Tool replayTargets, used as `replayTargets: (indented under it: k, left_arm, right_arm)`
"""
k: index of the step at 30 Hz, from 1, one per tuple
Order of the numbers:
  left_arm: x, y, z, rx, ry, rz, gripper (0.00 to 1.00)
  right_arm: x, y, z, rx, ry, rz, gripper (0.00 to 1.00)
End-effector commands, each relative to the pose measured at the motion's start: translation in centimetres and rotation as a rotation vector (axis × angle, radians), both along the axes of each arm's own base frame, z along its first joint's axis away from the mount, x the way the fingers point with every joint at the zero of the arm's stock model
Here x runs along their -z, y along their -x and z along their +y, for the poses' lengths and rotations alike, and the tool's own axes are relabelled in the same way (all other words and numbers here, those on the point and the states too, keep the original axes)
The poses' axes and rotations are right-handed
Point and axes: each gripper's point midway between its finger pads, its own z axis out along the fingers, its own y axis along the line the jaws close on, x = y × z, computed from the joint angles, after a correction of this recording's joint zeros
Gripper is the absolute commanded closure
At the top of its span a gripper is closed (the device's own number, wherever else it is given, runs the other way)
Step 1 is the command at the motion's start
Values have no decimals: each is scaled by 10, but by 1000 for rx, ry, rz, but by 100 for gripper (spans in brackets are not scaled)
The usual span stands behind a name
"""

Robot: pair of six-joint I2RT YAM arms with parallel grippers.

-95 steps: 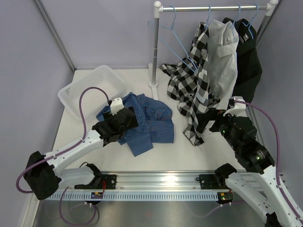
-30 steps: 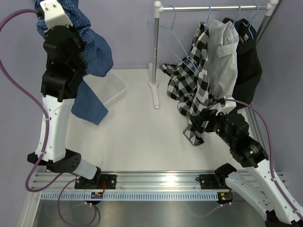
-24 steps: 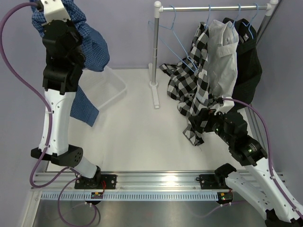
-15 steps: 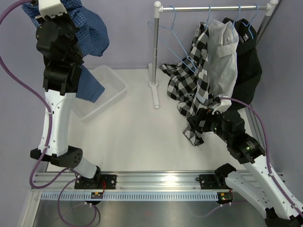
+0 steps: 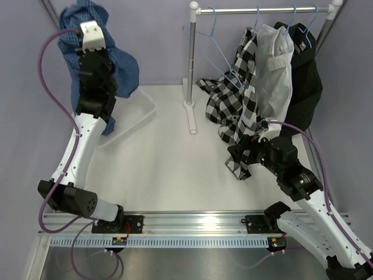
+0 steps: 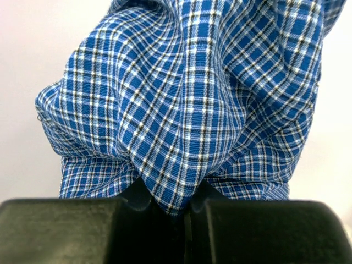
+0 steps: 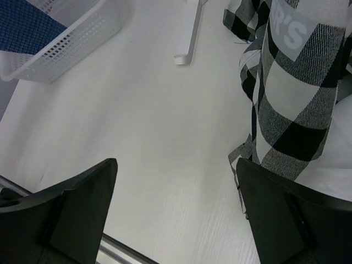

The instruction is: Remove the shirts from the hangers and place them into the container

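Observation:
My left gripper (image 6: 179, 206) is shut on a fold of the blue small-check shirt (image 6: 192, 99). In the top view that shirt (image 5: 119, 70) hangs from the raised left arm above the white container (image 5: 137, 114). Its lower end lies inside the container (image 7: 71, 38). My right gripper (image 7: 176, 214) is open and holds nothing, low over the table beside the hem of the black-and-white check shirt (image 7: 286, 93). That shirt (image 5: 239, 105), the white one (image 5: 277, 70) and the black one (image 5: 306, 76) hang on the rail. An empty light-blue hanger (image 5: 213, 52) hangs to their left.
The rack's white pole (image 5: 191, 64) stands on its foot (image 7: 184, 58) at the back middle of the table. Lavender walls close in the left and back. A metal rail runs along the near edge.
The left arm has lifted the blue shirt off the table, and its tail now drops into the container. The right gripper has edged left toward the check shirt's hem.

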Motion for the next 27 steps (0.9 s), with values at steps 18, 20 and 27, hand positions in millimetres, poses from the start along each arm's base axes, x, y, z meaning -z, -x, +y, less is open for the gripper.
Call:
replayTargets:
  k: [18,20,27]
  left_arm:
    - [266,-25,52,-164,205,285,100]
    - [286,-29,53,-173,202,346,100]
    - [364,-53,51,-169,302,604,100]
  right_arm:
    - [4,10,10,-61,-55,-12,1]
    - [4,10,9,-61,-57,-13,1]
    - [3,10,6,-49,-52,-20,1]
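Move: The left hand is high up, pinching the bunched blue shirt, and the white container it is taking the shirt to has its middle about 46 cm below, some 5 cm farther out and 4 cm to the left. The foot of the rail stand lies about 29 cm to the right and 8 cm ahead, 50 cm down; the checked shirt hangs about 48 cm right and 3 cm back, some 30 cm lower. From the idle right hand the container is some 27 cm ahead, 54 cm left and 19 cm down. With its fingers still shut on the blue shirt, the left hand drops fast towards the container, easing about 5 cm left as it sinks roughly 26 cm, then all but halts for a moment. It then sinks on with the shirt down into the container, pushing out a few centimetres forward and making some 37 cm down in all, while the wrist, which had pointed slightly up, tips forward and down by about 35 degrees. ##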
